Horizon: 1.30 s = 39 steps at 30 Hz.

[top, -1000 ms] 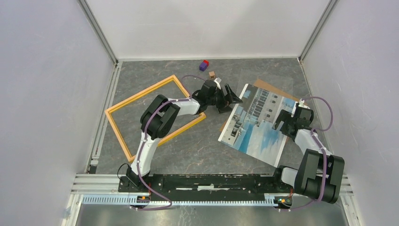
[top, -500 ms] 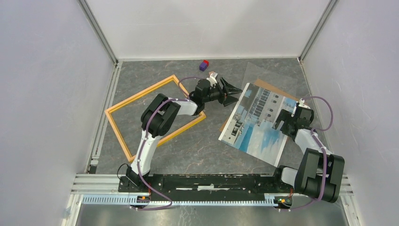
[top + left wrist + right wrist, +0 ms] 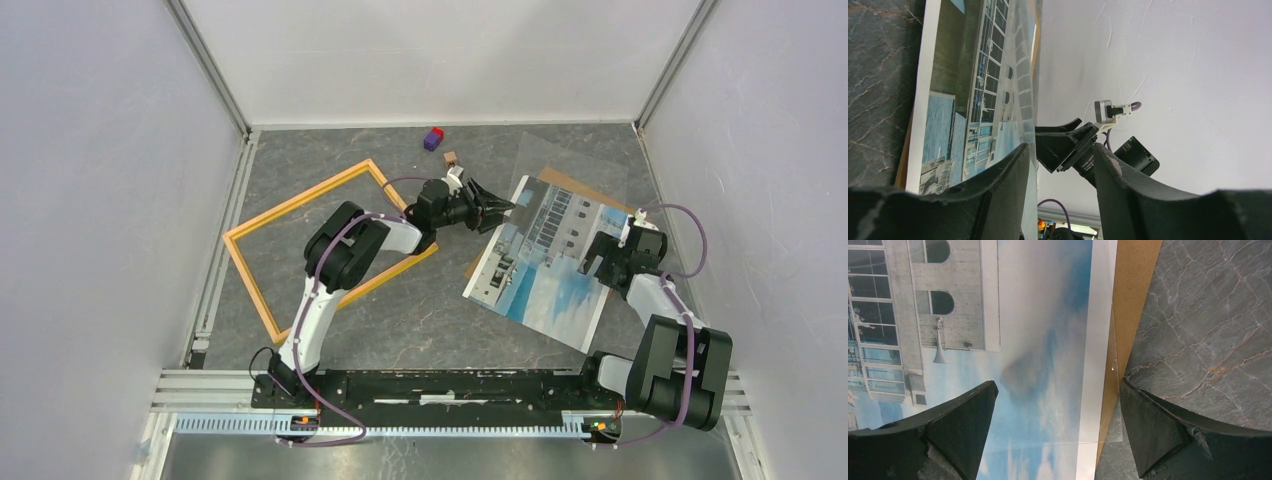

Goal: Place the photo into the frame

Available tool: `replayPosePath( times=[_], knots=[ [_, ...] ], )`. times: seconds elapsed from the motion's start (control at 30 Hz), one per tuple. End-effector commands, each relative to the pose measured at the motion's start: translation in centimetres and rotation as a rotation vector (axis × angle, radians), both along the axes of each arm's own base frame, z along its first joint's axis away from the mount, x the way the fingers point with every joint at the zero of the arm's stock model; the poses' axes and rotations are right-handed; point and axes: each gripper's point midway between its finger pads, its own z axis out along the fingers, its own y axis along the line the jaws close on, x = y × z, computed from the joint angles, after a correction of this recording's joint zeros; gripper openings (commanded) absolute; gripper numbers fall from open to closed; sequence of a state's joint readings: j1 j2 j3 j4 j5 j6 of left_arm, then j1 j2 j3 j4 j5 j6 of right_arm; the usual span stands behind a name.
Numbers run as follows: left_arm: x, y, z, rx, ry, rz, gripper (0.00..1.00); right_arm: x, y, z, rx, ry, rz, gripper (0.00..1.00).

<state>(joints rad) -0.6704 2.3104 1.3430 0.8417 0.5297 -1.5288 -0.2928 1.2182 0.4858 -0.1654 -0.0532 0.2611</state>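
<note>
The photo (image 3: 545, 265) of white buildings and blue sky lies face up at the right, on a brown backing board (image 3: 585, 190). A clear sheet (image 3: 570, 160) rests over its far part. The orange-yellow frame (image 3: 262, 300) lies flat at the left, under my left arm. My left gripper (image 3: 497, 208) is at the photo's far left edge, turned on its side. In the left wrist view the photo (image 3: 973, 90) and the clear sheet's edge (image 3: 1037, 75) run up by one finger, and the left gripper (image 3: 1060, 150) shows a gap. My right gripper (image 3: 1058, 385) hovers open over the photo's (image 3: 1038, 315) right margin and the board (image 3: 1120, 340).
A purple and red block (image 3: 433, 138) and a small brown block (image 3: 451, 158) sit near the back wall, just behind my left gripper. White walls close in the grey marbled table (image 3: 420, 320) on three sides.
My left gripper has swung onto its side and risen at the photo's far left edge, its jaws narrowing. The right arm, photo and frame have not moved.
</note>
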Motion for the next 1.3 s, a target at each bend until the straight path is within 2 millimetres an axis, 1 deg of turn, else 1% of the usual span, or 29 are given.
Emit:
replayPosePath(
  times=[0.0,0.1,0.13,0.2,0.3,0.33,0.43,0.53,0.6,0.63,0.7,0.8,0.9,1.0,1.1,1.17,1.23,1.27],
  knots=[
    [-0.4,-0.8,0.7,-0.022,-0.013,0.001,0.56,-0.2,1.5,-0.2,0.063,-0.003,0.034,0.98],
    [-0.5,-0.9,-0.8,0.086,-0.041,0.005,0.54,-0.1,1.5,-0.1,0.062,-0.007,0.034,0.98],
    [-0.5,-0.9,-1.5,0.127,-0.035,0.006,0.53,-0.1,1.5,0.0,0.061,-0.009,0.034,0.98],
    [-0.6,-0.6,-2.6,0.210,-0.052,0.006,0.48,-0.1,1.4,0.1,0.054,-0.011,0.033,0.98],
    [-0.5,-0.1,-3.3,0.322,-0.093,0.000,0.43,-0.1,1.1,0.4,0.039,-0.015,0.027,0.98],
    [-0.4,0.0,-3.2,0.346,-0.112,-0.004,0.40,-0.1,1.0,0.6,0.035,-0.019,0.027,0.98],
    [-0.4,0.2,-2.5,0.376,-0.138,-0.017,0.23,0.1,0.9,1.0,0.024,-0.033,0.029,0.98],
    [-0.5,0.1,-1.1,0.372,-0.167,-0.034,0.13,0.2,0.7,1.5,0.011,-0.041,0.031,0.98],
    [-0.7,0.1,-0.2,0.363,-0.186,-0.049,0.04,0.3,0.6,2.1,0.000,-0.054,0.035,0.98],
    [-0.8,0.1,0.3,0.358,-0.192,-0.055,0.02,0.4,0.6,2.3,-0.005,-0.059,0.038,0.98],
    [-1.3,0.2,1.1,0.354,-0.202,-0.073,0.02,0.5,0.5,2.9,-0.018,-0.076,0.045,0.98],
    [-1.9,1.1,2.1,0.376,-0.214,-0.095,0.02,0.7,0.5,4.0,-0.030,-0.109,0.060,0.98],
    [-2.6,3.5,3.5,0.409,-0.230,-0.109,0.02,1.1,1.0,5.1,-0.024,-0.146,0.097,0.98],
    [-3.1,7.6,4.3,0.461,-0.224,-0.111,0.02,1.4,1.9,6.2,-0.009,-0.190,0.142,0.98],
    [-4.0,13.1,3.9,0.561,-0.198,-0.106,0.02,1.5,2.9,7.0,-0.006,-0.232,0.194,0.98],
    [-4.6,17.0,3.8,0.638,-0.183,-0.091,0.02,1.6,4.2,7.2,-0.003,-0.257,0.248,0.98],
    [-5.6,21.1,2.6,0.746,-0.119,-0.072,0.02,1.6,5.6,6.8,0.004,-0.253,0.304,0.98],
    [-5.9,22.8,2.3,0.790,-0.116,-0.060,0.02,1.6,6.3,6.5,0.009,-0.247,0.334,0.98]
  ],
)
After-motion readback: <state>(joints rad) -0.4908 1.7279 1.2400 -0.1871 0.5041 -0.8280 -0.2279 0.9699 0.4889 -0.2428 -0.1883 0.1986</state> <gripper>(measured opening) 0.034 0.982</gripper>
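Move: The clear sheet slants up over the photo towards the left hand, its near edge between that hand's half-open fingers. Its middle lies about 11 cm right, 2 cm back and 5 cm below. About 11 cm below this hand, the photo's middle is 10 cm right and 12 cm back, the frame's 36 cm left and 8 cm back. From the right hand, the sheet's middle is some 10 cm ahead, 7 cm left and 3 cm higher. Down first: the left hand sinks about 7 cm, fingertips tipping some 20 degrees lower, and shuts its fingers on the clear sheet's left edge. Keeping that pinch, it rises about 12 cm and sweeps left towards the frame with gathering speed. The right hand, still wide open, rises 5 to 6 cm off the photo's right edge and drifts left, turning slightly counter-clockwise. ##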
